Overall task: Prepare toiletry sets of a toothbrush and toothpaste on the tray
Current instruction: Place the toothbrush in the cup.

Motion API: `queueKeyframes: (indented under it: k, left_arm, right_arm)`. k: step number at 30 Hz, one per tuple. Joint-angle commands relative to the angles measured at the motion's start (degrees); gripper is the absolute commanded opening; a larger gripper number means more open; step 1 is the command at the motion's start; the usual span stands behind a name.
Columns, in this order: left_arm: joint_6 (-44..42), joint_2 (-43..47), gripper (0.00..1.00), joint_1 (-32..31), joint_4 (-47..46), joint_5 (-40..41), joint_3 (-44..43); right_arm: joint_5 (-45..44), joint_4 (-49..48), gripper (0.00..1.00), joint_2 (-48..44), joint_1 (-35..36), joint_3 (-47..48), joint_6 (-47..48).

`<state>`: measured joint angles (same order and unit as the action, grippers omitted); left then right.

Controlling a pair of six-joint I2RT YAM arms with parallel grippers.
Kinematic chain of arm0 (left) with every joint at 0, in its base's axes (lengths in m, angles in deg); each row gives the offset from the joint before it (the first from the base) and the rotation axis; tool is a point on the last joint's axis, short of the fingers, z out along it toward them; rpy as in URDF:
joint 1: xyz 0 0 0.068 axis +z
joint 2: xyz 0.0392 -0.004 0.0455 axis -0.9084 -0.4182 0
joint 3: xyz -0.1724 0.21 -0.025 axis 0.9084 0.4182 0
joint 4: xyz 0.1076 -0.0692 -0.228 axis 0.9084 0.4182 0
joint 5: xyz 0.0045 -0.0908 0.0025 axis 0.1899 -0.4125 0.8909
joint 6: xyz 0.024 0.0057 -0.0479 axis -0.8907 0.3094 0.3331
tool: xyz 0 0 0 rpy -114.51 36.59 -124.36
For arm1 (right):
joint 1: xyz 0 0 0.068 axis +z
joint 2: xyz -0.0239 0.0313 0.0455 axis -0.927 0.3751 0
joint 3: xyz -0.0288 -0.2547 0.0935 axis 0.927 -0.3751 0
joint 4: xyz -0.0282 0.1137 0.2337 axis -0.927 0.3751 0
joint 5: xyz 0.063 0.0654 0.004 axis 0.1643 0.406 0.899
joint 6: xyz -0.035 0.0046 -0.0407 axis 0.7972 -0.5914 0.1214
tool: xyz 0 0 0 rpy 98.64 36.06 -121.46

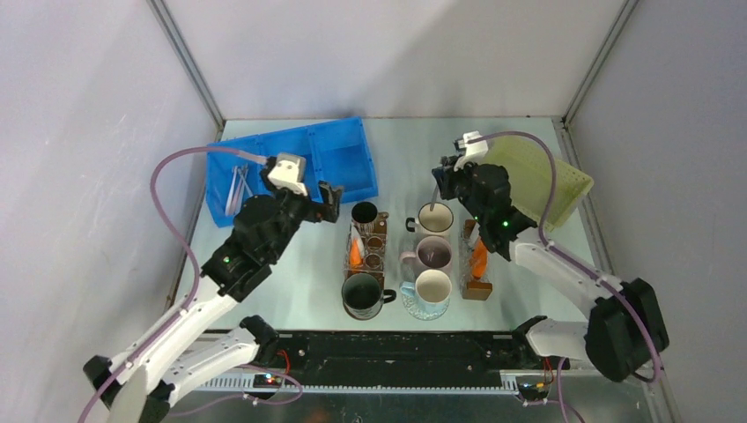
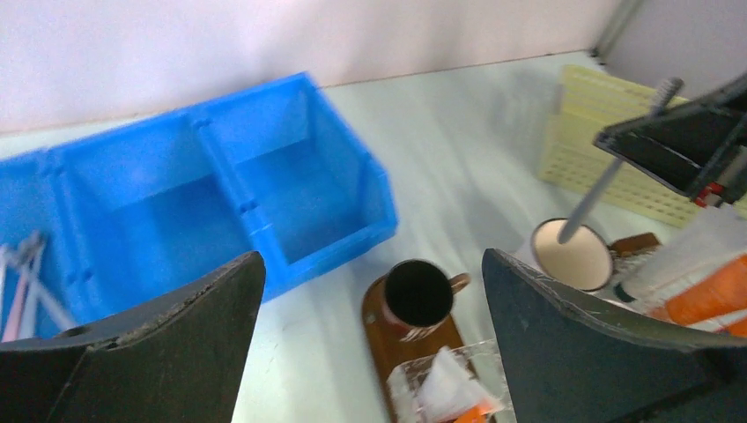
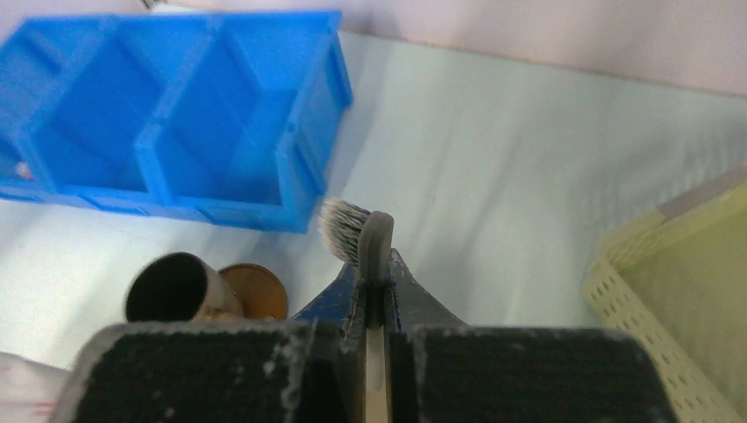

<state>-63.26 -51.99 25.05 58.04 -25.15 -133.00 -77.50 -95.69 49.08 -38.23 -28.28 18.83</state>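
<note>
My right gripper (image 1: 445,181) is shut on a grey toothbrush (image 1: 434,196), held bristles up with its handle end in a white mug (image 1: 435,217). The bristle head (image 3: 351,231) sticks out above the pinching jaws of the right gripper (image 3: 377,291). My left gripper (image 1: 328,201) hangs open and empty to the left of the dark mug (image 2: 419,293) on a brown tray (image 2: 398,339). An orange toothpaste (image 1: 355,254) lies in a clear box on that tray. Another toothpaste (image 1: 478,260) stands on the right tray (image 1: 477,289). More toothbrushes (image 1: 238,187) lie in the blue bin (image 1: 335,159).
A pale yellow basket (image 1: 537,181) lies tilted at the back right, close behind the right arm. A pink mug (image 1: 432,253) and a cream mug (image 1: 432,286) stand between the trays, and a black mug (image 1: 363,293) at the left tray's near end.
</note>
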Motion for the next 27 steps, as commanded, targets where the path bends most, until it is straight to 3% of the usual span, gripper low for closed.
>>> queueKeyframes:
  k: [1,15,20,27]
  left_arm:
    - [4.89,3.44,1.00,5.51,8.53,3.44,1.24]
    - [6.71,4.69,1.00,15.90,15.17,2.71,1.71]
    - [7.82,3.54,1.00,18.92,16.22,1.18,1.54]
    - [8.47,1.80,1.00,21.89,16.74,-0.24,1.05]
  right_arm:
    - [-2.95,-2.56,0.00,4.63,-0.45,0.06,-2.57]
    - [-1.86,5.40,0.05,11.34,-0.43,0.06,-7.39]
    - [-2.27,7.18,0.18,11.49,-0.43,-0.01,-7.77]
    - [-2.56,7.97,0.29,10.62,-0.57,0.06,-7.82]
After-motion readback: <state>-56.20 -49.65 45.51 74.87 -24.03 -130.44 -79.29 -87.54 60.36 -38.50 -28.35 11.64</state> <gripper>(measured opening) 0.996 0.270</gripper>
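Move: Below and slightly behind the right hand is the white cup with the black handle, about 3 cm back, 1 cm left and 20 cm down; the held toothbrush hangs above it. The pink cup stands some 9 cm nearer the base than the white one, the dark cup roughly 18 cm to the white one's left. From the empty left hand, the spare toothbrushes lie about 16 cm ahead, 27 cm left and 30 cm down, the white cup 6 cm ahead, 25 cm right and 27 cm down. Lowering the toothbrush handle-first into the white cup, the right hand sinks about 11 cm, fast then easing, while its fingers tip some 20 degrees further down; near the bottom they begin to open, partway. The left hand, open and empty, swings left and then also down, away from the cups towards the blue box, turning counter-clockwise and tipping down. ##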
